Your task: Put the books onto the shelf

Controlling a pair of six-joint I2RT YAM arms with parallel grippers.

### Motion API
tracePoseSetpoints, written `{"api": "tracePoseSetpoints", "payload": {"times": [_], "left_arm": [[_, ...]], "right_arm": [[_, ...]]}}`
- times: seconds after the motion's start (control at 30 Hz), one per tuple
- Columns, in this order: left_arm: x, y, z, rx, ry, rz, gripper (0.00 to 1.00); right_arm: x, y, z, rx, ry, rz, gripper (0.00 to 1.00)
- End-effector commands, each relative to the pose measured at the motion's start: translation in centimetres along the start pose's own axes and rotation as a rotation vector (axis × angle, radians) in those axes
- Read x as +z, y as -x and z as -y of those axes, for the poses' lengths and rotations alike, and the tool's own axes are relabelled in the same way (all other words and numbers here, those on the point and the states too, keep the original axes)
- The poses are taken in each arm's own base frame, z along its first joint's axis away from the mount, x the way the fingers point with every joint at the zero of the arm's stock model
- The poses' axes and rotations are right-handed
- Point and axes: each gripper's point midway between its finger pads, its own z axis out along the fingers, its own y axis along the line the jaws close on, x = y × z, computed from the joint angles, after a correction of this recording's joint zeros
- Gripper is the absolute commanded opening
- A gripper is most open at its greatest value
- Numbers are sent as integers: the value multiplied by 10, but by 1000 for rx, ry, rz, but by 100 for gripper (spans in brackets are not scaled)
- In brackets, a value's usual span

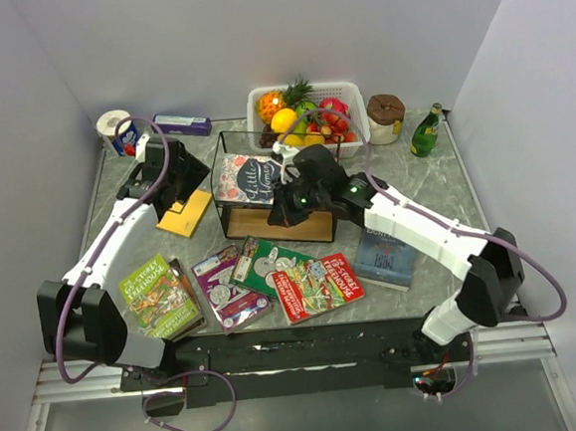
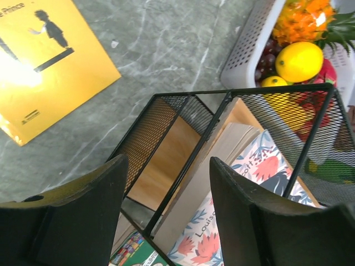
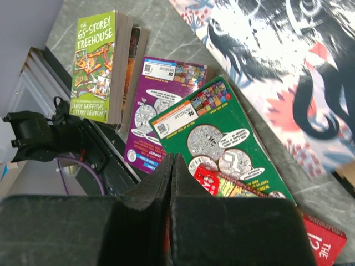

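The shelf (image 1: 314, 223) is a black wire rack with a wooden board at mid-table, and a floral-covered book (image 1: 243, 179) lies flat on its upper level. My left gripper (image 1: 196, 183) hangs open above the shelf's left corner (image 2: 183, 138), next to the yellow book (image 1: 183, 216) lying flat (image 2: 50, 61). My right gripper (image 1: 280, 211) is at the shelf's front, fingers pressed shut (image 3: 173, 156) on nothing. Below it lie the green book (image 3: 216, 138), purple book (image 3: 155, 111), green Treehouse book (image 3: 97, 66) and red book (image 3: 324, 241). A dark blue book (image 1: 386, 258) lies to the right.
A white fruit basket (image 1: 353, 95) stands right behind the shelf. A slim purple box (image 1: 183, 124) and a toilet-paper roll (image 1: 113, 124) sit at the back left; a jar (image 1: 386, 118) and a green bottle (image 1: 425, 131) at the back right. Grey walls close in both sides.
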Motion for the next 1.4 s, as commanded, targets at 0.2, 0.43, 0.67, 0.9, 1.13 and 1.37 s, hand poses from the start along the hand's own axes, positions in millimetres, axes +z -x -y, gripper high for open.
{"api": "tracePoseSetpoints", "payload": {"times": [0.2, 0.43, 0.67, 0.9, 1.13, 1.37], "left_arm": [[-22, -4, 25, 11, -154, -18, 66], [-24, -9, 25, 8, -179, -32, 65], [-26, -12, 21, 14, -170, -40, 65], [-58, 26, 3, 3, -69, 122, 67], [-108, 2, -16, 80, -208, 112, 68], [-154, -96, -9, 112, -531, -129, 69]], "right_arm": [[30, 26, 1, -5, -36, -15, 0], [44, 26, 20, 12, -114, -42, 0], [41, 27, 23, 16, -118, -28, 0], [-3, 6, 5, -57, -127, 39, 0], [-51, -62, 24, 141, -104, 203, 38], [-51, -155, 18, 362, 128, 153, 99]]}}
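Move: The Little Women book lies flat on the shelf's upper board, its middle some 10 cm ahead of the right hand, 3 cm to the left and about 4 cm lower. From that hand the green book is about 2 cm back, 2 cm left, and the red treehouse book 8 cm back, 9 cm right, both some 20 cm below. From the left hand, Little Women is level ahead, 14 cm right, 4 cm lower; the yellow book is 4 cm ahead, 8 cm left, 20 cm down. Little Women's front edge is what the right hand's shut fingers go for, easing about 4 cm forward, nearly as far down and slightly left, pausing, then withdrawing some 14 cm back and 11 cm right while sinking towards the red treehouse book and opening wide. The left hand, open, hovers nearly still by the book's left end, then draws back and up from the shelf, fingers tipping upward. ##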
